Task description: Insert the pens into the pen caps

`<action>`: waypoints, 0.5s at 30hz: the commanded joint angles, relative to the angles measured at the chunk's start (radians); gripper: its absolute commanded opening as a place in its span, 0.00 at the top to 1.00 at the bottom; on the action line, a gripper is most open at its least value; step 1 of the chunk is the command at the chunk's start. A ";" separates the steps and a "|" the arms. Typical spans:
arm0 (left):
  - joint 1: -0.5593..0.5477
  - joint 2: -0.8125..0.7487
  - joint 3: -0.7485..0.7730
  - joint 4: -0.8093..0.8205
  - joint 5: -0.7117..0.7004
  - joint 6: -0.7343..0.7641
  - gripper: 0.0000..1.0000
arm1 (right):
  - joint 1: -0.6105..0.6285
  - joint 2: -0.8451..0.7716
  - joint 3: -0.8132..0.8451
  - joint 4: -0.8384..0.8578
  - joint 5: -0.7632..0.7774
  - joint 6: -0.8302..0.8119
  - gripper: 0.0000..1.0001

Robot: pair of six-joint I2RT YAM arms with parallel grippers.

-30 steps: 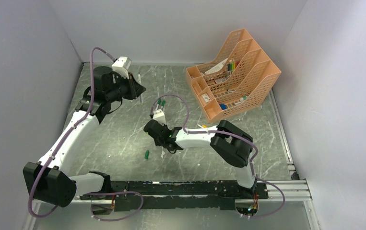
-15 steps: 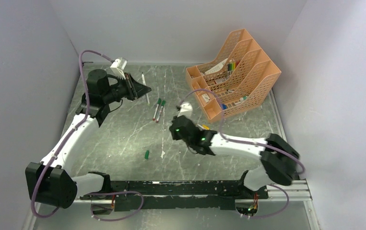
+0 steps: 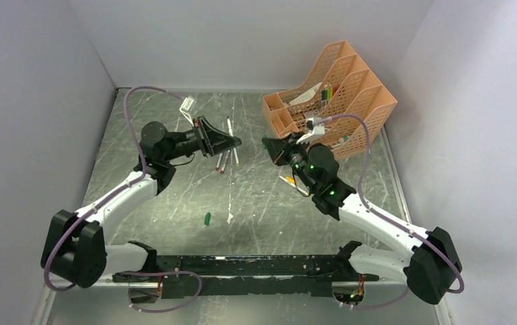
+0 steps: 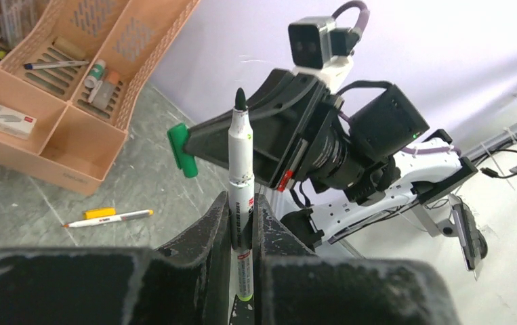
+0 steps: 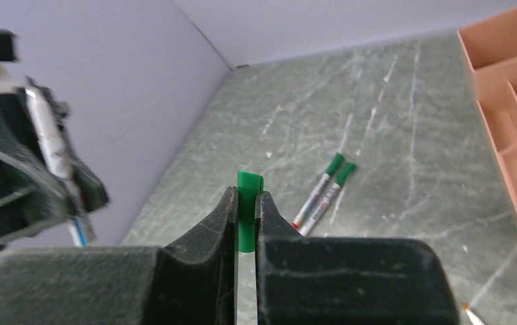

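Observation:
My left gripper (image 4: 242, 203) is shut on a white pen (image 4: 240, 162) that lies level between its fingers, dark tip uncovered. My right gripper (image 5: 245, 196) is shut on a green pen cap (image 5: 248, 206). In the top view the left gripper (image 3: 232, 141) and the right gripper (image 3: 267, 145) face each other above the table's middle, a short gap apart. The left wrist view shows the cap (image 4: 182, 150) just left of the pen's tip and lower. Two capped pens (image 3: 223, 161) lie on the table below. A loose cap (image 3: 207, 218) lies nearer the front.
An orange desk organiser (image 3: 350, 115) stands at the back right, holding markers and small items. A pen with a yellow cap beside it (image 3: 287, 179) lies under the right arm. A tiny white scrap (image 3: 230, 218) sits beside the loose cap. Grey walls close in three sides.
The right arm swung from the table's middle up toward the back right, keeping the green cap. The left arm carried its pen rightward, so the two grippers now face each other.

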 commanded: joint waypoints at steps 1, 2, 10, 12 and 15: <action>-0.018 0.055 -0.018 0.207 0.046 -0.070 0.93 | -0.050 0.016 0.045 0.132 -0.139 -0.010 1.00; -0.019 0.059 -0.021 0.224 0.052 -0.072 0.93 | -0.061 0.025 0.049 0.156 -0.165 0.001 1.00; -0.058 0.100 0.036 0.168 0.153 0.028 0.93 | -0.128 0.081 0.083 0.330 -0.349 0.108 1.00; -0.070 0.113 0.049 0.170 0.165 0.033 0.93 | -0.144 0.100 0.079 0.402 -0.387 0.151 1.00; -0.078 0.134 0.069 0.156 0.163 0.032 0.93 | -0.168 0.112 0.080 0.458 -0.412 0.196 1.00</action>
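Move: The green cap, held by the right hand, is roughly 8 cm to the left hand's right, 5 cm ahead and 4 cm lower. About 31 cm below the left hand on the table, the two capped pens lie some 17 cm ahead and 4 cm left, the open yellow-marked pen 7 cm ahead and 19 cm right. From the right hand, the tip-up pen held in the left is about 8 cm left, 5 cm back and 4 cm higher. Up goes the right hand, about 7 cm with a slight drift left, lifting its pinched green cap towards the pen tip while tilting its fingers up, rolling its left side up and turning a little counter-clockwise. The left hand keeps hold of the upright pen and eases right, back and slightly down, about 3.5 cm in all, swinging some 10 degrees clockwise. ##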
